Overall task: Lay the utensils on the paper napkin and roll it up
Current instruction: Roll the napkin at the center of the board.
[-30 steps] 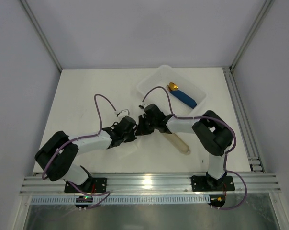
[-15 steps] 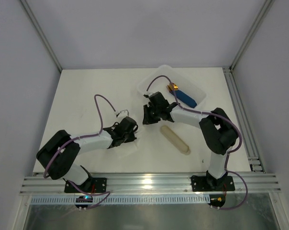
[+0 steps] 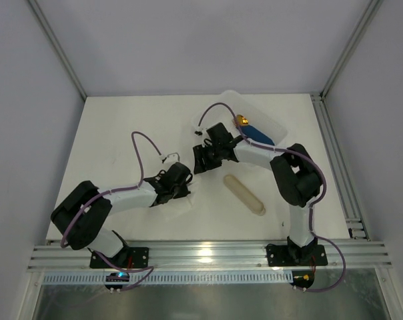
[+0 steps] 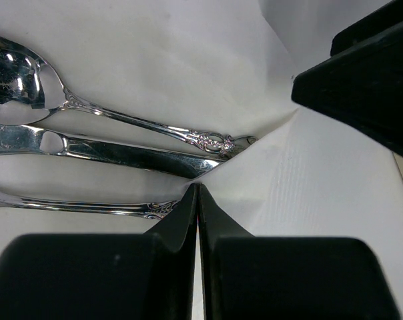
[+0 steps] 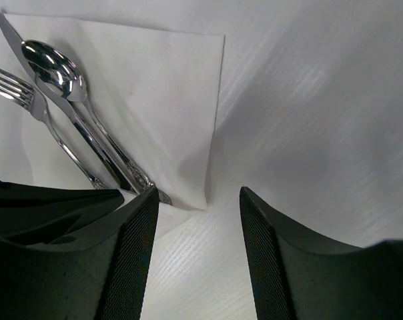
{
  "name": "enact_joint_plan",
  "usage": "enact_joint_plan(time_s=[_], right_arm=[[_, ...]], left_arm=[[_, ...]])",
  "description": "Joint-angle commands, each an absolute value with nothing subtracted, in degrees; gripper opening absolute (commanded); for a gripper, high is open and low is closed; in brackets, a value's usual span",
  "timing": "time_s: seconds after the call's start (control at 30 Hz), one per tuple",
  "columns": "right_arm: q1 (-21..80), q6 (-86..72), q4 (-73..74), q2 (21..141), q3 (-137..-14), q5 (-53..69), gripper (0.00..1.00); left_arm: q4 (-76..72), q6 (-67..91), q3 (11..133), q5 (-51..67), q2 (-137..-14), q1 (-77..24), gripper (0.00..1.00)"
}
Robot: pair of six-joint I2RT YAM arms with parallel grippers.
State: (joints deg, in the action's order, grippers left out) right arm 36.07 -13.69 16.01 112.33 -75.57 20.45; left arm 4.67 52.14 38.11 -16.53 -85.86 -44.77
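The utensils, a silver spoon (image 4: pixel 15 77), knife (image 4: pixel 121 152) and fork (image 4: pixel 75 205), lie side by side on the paper napkin (image 4: pixel 155 67). A napkin flap (image 4: pixel 301 193) is folded over their handle ends. My left gripper (image 4: pixel 198 190) is shut at the edge of that flap, pinching the paper; in the top view it (image 3: pixel 183 185) sits at the table's middle. My right gripper (image 5: pixel 198 200) is open and empty just past the napkin's corner (image 5: pixel 205 200), and it also shows in the top view (image 3: pixel 197 162). The right wrist view shows spoon (image 5: pixel 55 63), fork (image 5: pixel 15 83) and napkin (image 5: pixel 161 87).
A white plastic tray (image 3: pixel 258 113) at the back right holds a blue-handled gold-tipped piece (image 3: pixel 255 133). A beige oblong sleeve (image 3: pixel 245 193) lies on the table right of both grippers. The right arm's elbow (image 3: pixel 298 177) stands beside it.
My right gripper has pulled back from beside the left gripper, away toward the tray, and is open. The left gripper has stayed in place on the napkin.
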Motion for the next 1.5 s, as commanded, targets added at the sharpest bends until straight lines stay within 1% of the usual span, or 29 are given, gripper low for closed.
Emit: enact_joint_plan(time_s=[0.0,0.37,0.4,0.67,0.93,1.17,1.23,1.37,1.4,1.47], right_arm=[[35.7,-11.5,17.6,113.6,-78.0,23.7,0.56],[35.7,-10.7,15.9,118.3,-79.8,31.3,0.54],[35.7,-10.6,15.4,118.5,-79.8,32.6,0.52],[34.3,-13.6,12.0,118.5,-78.4,37.9,0.47],[33.7,-15.9,9.0,117.9,-78.1,40.2,0.41],[33.7,-15.9,8.8,117.9,-78.1,41.7,0.32],[33.7,-15.9,8.6,117.8,-77.9,41.9,0.26],[33.7,-16.0,8.1,117.4,-77.3,42.0,0.22],[33.7,-15.8,8.1,117.1,-77.0,41.8,0.18],[33.7,-15.4,8.3,116.7,-76.8,41.2,0.15]], left_arm=[[5.5,51.9,39.2,-18.7,-86.4,-45.0,0.00],[6.2,51.9,39.0,-19.4,-86.0,-45.0,0.00],[6.2,51.9,39.0,-19.4,-85.9,-45.0,0.00],[6.0,51.9,38.9,-19.4,-86.0,-45.2,0.00],[6.0,51.9,38.8,-19.7,-86.0,-45.3,0.00],[6.1,51.9,39.0,-19.6,-86.1,-45.4,0.00],[6.1,51.9,39.0,-19.7,-86.1,-45.4,0.00],[6.2,51.9,39.0,-19.8,-86.3,-45.4,0.00],[6.2,52.0,39.0,-19.8,-86.3,-45.4,0.00],[6.3,52.0,39.0,-19.9,-86.2,-45.4,0.00]])
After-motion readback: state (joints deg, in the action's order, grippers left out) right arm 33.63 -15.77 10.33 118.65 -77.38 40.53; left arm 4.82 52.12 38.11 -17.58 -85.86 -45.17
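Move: The napkin's loose corner, by the spoon's handle end, lies some 2 cm left of the open right fingers, 2 cm back and 2 cm below. The spoon's middle is about 10 cm to the right hand's left and 3 cm back; the knife lies 2 cm nearer the base than the spoon, its middle 11 cm left. From the shut left fingers, the corner is about 5 cm ahead and 4 cm to the right, at their height. The right fingers pinch the napkin's edge at the corner: the hand dips about 1.5 cm while drawing slightly back, then works about 3 cm left and rises to its starting height, gap narrowing to under a third of its starting width. Its wrist turns nearly 20 degrees, levelling the fingers. The left hand stays put, closed tips still holding down the folded edge beside the handle ends. ##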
